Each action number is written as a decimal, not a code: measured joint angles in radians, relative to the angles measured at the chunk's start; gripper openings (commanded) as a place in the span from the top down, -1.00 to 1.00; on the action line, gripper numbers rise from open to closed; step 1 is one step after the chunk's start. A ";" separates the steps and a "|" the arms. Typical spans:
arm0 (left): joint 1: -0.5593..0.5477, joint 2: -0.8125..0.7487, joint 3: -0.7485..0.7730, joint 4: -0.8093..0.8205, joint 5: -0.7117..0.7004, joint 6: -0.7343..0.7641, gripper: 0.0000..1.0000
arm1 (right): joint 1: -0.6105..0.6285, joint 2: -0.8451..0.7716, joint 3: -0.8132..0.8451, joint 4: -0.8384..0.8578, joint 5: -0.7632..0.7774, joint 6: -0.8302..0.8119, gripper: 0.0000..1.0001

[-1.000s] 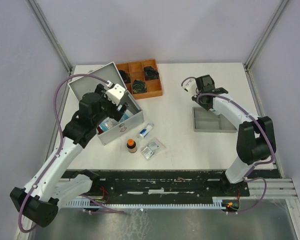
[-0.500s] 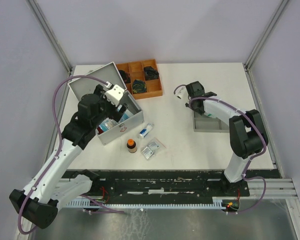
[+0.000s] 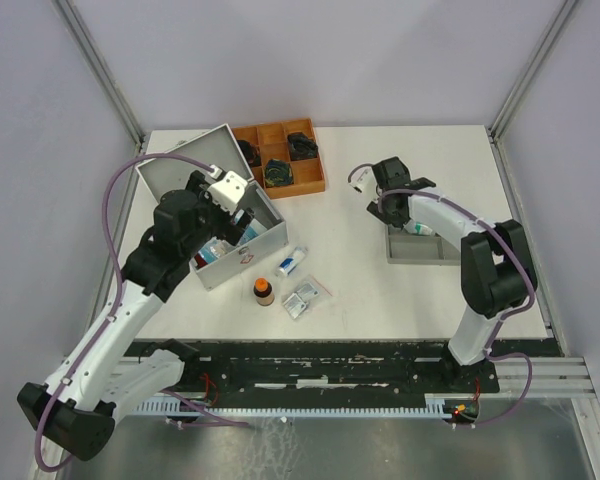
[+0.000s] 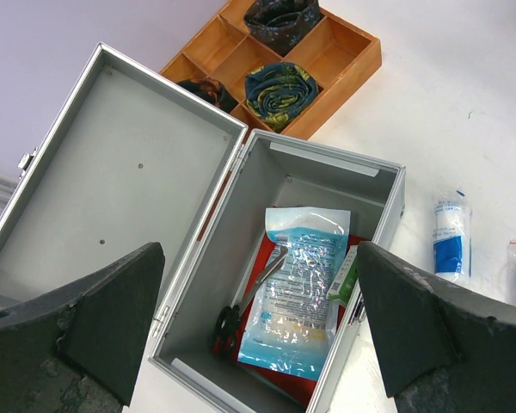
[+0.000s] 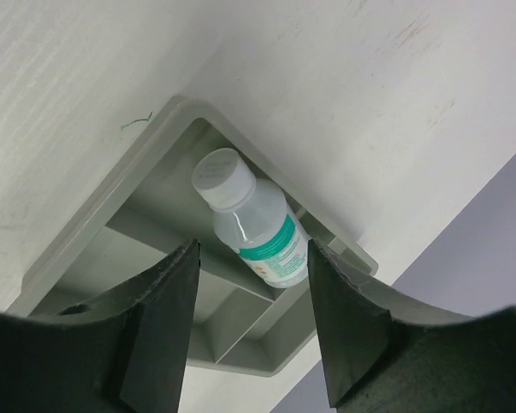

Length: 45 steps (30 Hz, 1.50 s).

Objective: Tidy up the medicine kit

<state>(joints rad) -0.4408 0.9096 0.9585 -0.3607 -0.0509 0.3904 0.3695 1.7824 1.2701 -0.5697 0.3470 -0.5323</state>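
The medicine kit, a silver-grey case, stands open at the left with its lid tipped back. Inside lie a clear blue pouch, black-handled scissors and a small green box on something red. My left gripper hovers open above the case, holding nothing. My right gripper is open over the far corner of the small grey tray. A clear bottle with a white cap and green label lies in that corner between the spread fingers, which do not touch it.
A brown wooden compartment tray with dark rolled items stands behind the case. In front of the case lie a blue-and-white gauze roll, a small brown bottle and a clear plastic packet. Frame posts rise at the far corners.
My right gripper moved slightly left and down to the grey tray, then widened its jaws, leaving the clear bottle lying in the tray corner. The left arm barely shifted.
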 measured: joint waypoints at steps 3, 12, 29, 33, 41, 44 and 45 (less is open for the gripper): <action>0.000 -0.002 0.000 0.000 -0.003 0.000 -0.99 | 0.000 -0.018 0.008 -0.031 -0.042 0.018 -0.22; 0.001 -0.007 -0.037 -0.006 -0.010 -0.001 -0.99 | 0.010 -0.267 -0.001 -0.102 -0.481 0.123 -0.27; -0.050 0.046 -0.106 -0.414 0.440 0.283 -0.66 | 0.051 -0.467 -0.121 -0.089 -0.743 0.282 -0.28; -0.071 0.105 -0.119 -0.448 0.457 0.346 -0.59 | 0.051 -0.505 -0.142 -0.077 -0.740 0.285 -0.28; -0.090 0.200 -0.150 -0.416 0.460 0.370 -0.49 | 0.051 -0.531 -0.193 -0.074 -0.731 0.284 -0.29; -0.101 0.217 -0.157 -0.391 0.461 0.370 -0.38 | 0.051 -0.533 -0.196 -0.073 -0.731 0.282 -0.29; -0.105 0.224 -0.158 -0.382 0.461 0.370 -0.34 | 0.051 -0.533 -0.196 -0.073 -0.731 0.282 -0.29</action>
<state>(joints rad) -0.5457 1.1339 0.8005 -0.7429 0.4099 0.7609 0.4206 1.2491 1.0744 -0.6430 -0.3840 -0.2504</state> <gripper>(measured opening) 0.721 0.643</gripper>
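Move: The brown bottle with the orange cap stands about 12 cm back from the left hand, 8 cm to its right and some 23 cm below. Beyond the bottle, the gauze roll lies about 12 cm farther out and 8 cm more to the right, the zip bag about 12 cm to its right and level with it, the open first-aid box about 21 cm farther out and 9 cm left. From the right hand, the brown bottle is some 45 cm left and 20 cm back; the white bottle lies 3 cm ahead, 1 cm right and about 4 cm below. Bring the left gripper down some 18 cm and back about 11 cm, drifting a little right, from above the first-aid box to the brown bottle; tip its fingers steeply down, swing them clockwise and narrow them partway, without gripping yet. Meanwhile draw the right gripper, still open, back, left and up from the tray, rolling it some 45 degrees so its fingers point leftward. ##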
